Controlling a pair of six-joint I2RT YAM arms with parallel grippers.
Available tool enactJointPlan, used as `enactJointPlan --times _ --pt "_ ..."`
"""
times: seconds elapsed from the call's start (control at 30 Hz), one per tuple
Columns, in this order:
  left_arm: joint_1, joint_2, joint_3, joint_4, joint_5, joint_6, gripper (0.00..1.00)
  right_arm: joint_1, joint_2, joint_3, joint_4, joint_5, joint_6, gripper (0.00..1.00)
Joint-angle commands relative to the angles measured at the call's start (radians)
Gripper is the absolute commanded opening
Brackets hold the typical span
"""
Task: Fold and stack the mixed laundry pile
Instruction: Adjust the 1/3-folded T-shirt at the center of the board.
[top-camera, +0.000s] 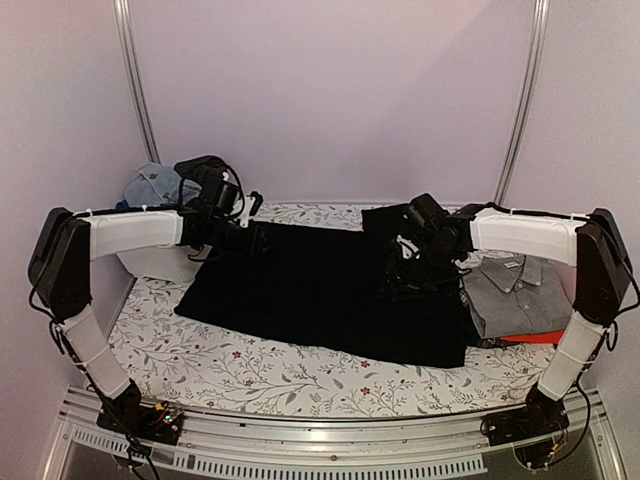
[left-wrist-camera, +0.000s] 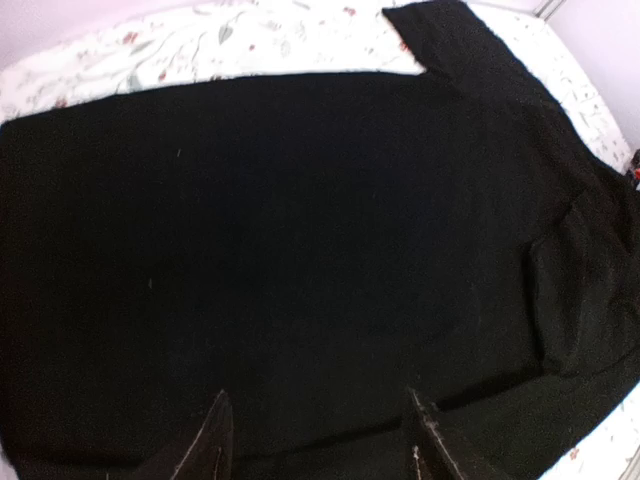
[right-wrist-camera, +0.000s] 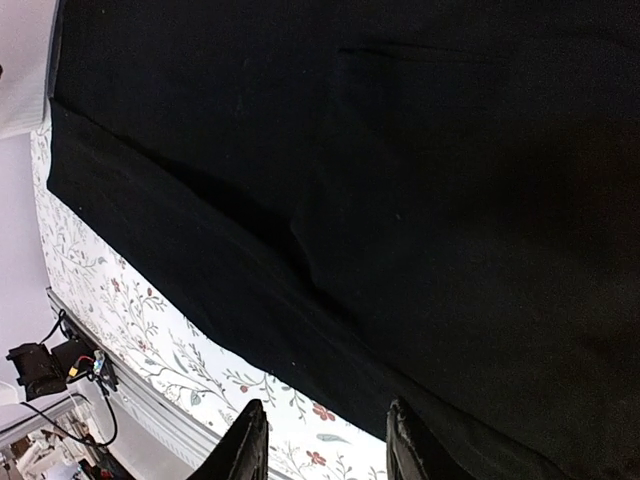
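A large black garment (top-camera: 320, 290) lies spread flat across the middle of the flowered table. My left gripper (top-camera: 262, 240) hovers over its far left edge. In the left wrist view that gripper (left-wrist-camera: 320, 445) is open, with only the black garment (left-wrist-camera: 300, 220) under the gap. My right gripper (top-camera: 400, 272) hangs over the garment's right part. In the right wrist view it (right-wrist-camera: 325, 445) is open above the black garment's (right-wrist-camera: 400, 150) hem, nothing between the fingers. A folded grey collared shirt (top-camera: 515, 290) rests at the right on a red piece (top-camera: 530, 338). Blue cloth (top-camera: 155, 185) is heaped at the back left.
A white tub (top-camera: 150, 262) stands at the back left under the blue cloth. The flowered tablecloth (top-camera: 250, 365) shows bare along the front. A metal rail (top-camera: 330, 440) runs along the near edge, with cables (right-wrist-camera: 40, 365) beside it.
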Motion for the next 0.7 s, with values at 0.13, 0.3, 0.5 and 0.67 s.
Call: enactJointPlan --times 0.13,0.3,0.5,0.67 --pt "0.040 -0.094 -0.247 -0.195 -0.049 -0.087 0.53 0.055 0.173 0.047 0.004 -0.033 -0.125 0.39" --pt "0.047 -0.069 -0.312 -0.268 -0.142 -0.142 0.49 0.066 0.235 -0.004 0.001 -0.020 -0.161 0.39" --pt "0.048 -0.104 -0.439 -0.317 -0.154 -0.238 0.32 0.071 0.238 -0.070 -0.012 -0.018 -0.178 0.39" --pt "0.017 -0.164 -0.459 -0.367 -0.167 -0.277 0.30 0.101 0.200 -0.114 -0.038 -0.057 -0.192 0.40"
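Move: The T-shirt's near edge, just right of its left corner, lies about 14 cm back, 12 cm left and 12 cm below my left hand; the corner is some 5 cm farther left. The laundry basket stands about level, 20 cm to the left. My right hand goes for a patch of shirt 4 cm back, 1 cm left and 10 cm down; the far sleeve is 21 cm ahead, 1 cm left, and the folded stack 2 cm ahead, 25 cm right. I draw my left hand back about 13 cm, and left and down nearly as far, out of the air above the T-shirt to its near-left edge, tipping the fingers some 25 degrees more steeply down and partly closing them at the cloth. My right hand sinks about 9 cm and eases back a little, its opening unchanged, down onto the right half of the shirt. ##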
